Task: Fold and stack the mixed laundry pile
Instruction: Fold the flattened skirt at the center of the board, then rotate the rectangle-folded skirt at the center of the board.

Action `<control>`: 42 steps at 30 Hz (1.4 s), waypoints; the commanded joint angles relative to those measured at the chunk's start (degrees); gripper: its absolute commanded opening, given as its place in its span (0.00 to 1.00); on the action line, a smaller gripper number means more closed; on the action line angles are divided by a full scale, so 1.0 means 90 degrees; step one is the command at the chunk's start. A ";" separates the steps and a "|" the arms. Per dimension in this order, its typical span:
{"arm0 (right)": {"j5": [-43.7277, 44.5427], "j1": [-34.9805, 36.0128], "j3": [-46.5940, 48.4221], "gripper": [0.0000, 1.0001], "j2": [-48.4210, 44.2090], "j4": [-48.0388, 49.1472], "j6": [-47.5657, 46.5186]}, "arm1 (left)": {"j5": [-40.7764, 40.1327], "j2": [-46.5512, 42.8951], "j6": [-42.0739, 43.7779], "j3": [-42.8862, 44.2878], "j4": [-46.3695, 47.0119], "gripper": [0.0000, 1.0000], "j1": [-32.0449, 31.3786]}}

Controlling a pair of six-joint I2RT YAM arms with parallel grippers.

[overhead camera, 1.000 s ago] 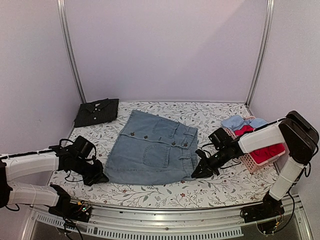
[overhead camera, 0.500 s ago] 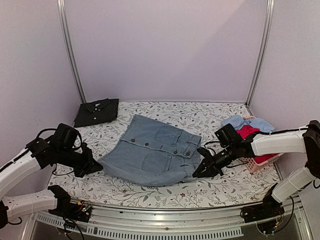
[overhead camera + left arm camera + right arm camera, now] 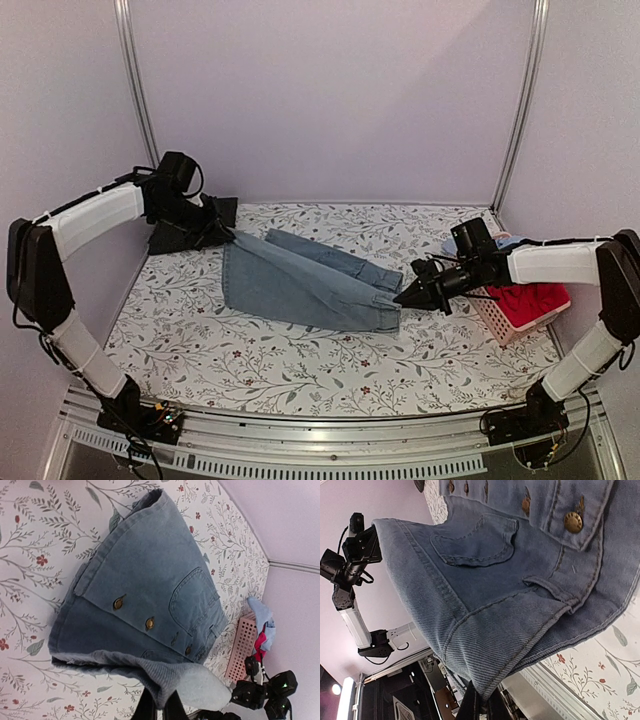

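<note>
The light-blue denim garment (image 3: 300, 285) lies folded over itself across the table's middle, with brass buttons and a pocket showing in the left wrist view (image 3: 150, 585). My left gripper (image 3: 225, 238) is shut on its left corner at the back left; the pinched hem shows in its own view (image 3: 159, 707). My right gripper (image 3: 402, 298) is shut on the right corner, with the denim (image 3: 495, 580) bunched between its fingers (image 3: 481, 705). The folded black pinstriped shirt (image 3: 190, 228) lies just behind the left gripper, partly hidden by the arm. A red garment (image 3: 530, 300) and a pale blue one (image 3: 468, 243) sit in the basket.
The pink slatted basket (image 3: 497, 322) stands at the right edge, close behind the right arm, and is also seen from the left wrist (image 3: 240, 645). Lilac walls close the back and sides. The floral table cover (image 3: 300, 360) runs to the metal rail at the front.
Both grippers lifted the near edge of the denim garment and carried it toward the back, folding it over. The left arm swung from the front left to the back left, beside the black shirt.
</note>
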 commanded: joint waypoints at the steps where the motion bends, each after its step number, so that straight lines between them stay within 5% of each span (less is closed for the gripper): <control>1: -0.0401 -0.0465 0.0699 0.00 0.0610 0.0233 0.0186 | 0.0308 0.1383 0.0646 0.1471 0.0423 0.00 0.0267; 10: -0.0379 -0.1133 0.2077 0.00 0.2299 0.0278 -0.0007 | 0.1217 0.4516 0.0754 0.4570 0.0414 0.00 0.0447; 12: -0.0298 -0.1278 0.2204 0.13 0.2544 0.0271 -0.0024 | 0.1381 0.4947 0.0685 0.4820 0.0636 0.03 0.0448; 14: -0.0229 -0.1369 0.2310 0.38 0.2681 0.0255 -0.0009 | 0.1508 0.5313 0.0725 0.5170 0.0584 0.27 0.0460; 15: -0.0172 -0.1396 0.2391 0.43 0.2689 0.0243 -0.0008 | 0.1507 0.5387 0.0793 0.5295 0.0562 0.40 0.0470; 18: 0.0118 -0.1427 0.2780 0.50 0.2506 0.0015 -0.0174 | 0.1151 0.5146 0.1067 0.5368 0.0495 0.85 0.0476; 20: 0.0422 -0.1435 0.3096 0.52 0.2323 -0.0343 -0.0653 | 0.1058 0.4914 0.1300 0.5258 0.0468 0.99 0.0495; 26: 0.1671 -0.1302 0.4388 0.54 0.2651 -0.1681 -0.2657 | 0.1015 0.3845 0.1911 0.3539 0.0969 1.00 0.0263; 35: 0.1493 -0.0568 0.6540 0.55 0.4501 -0.2685 -0.4225 | 0.0934 0.3096 0.2189 0.1624 0.1426 1.00 -0.0911; 42: 0.2522 -0.0186 0.6354 0.54 0.5279 -0.3024 -0.5081 | 0.0769 0.3379 0.2445 0.1179 0.1532 1.00 -0.1091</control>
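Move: Both hands hold the skirt's lifted edge. From the left hand the skirt's far left corner lies about 16 cm ahead, 6 cm to the right and 17 cm below, with the folded black shirt some 17 cm ahead and 11 cm left. From the right hand the skirt's far right corner is about 16 cm ahead, 2 cm right and 12 cm lower; the basket stands roughly 8 cm ahead and 25 cm right. Both hands swing the pinched edge forward over the lying skirt, the left about 19 cm and then down, the right some 13 cm, and open to let it go. The left then rises a little, draws back and sweeps right and down over the skirt, turning some 30 degrees clockwise, while the right goes on forward and up, then dips towards the far right part, its wrist tilting. ##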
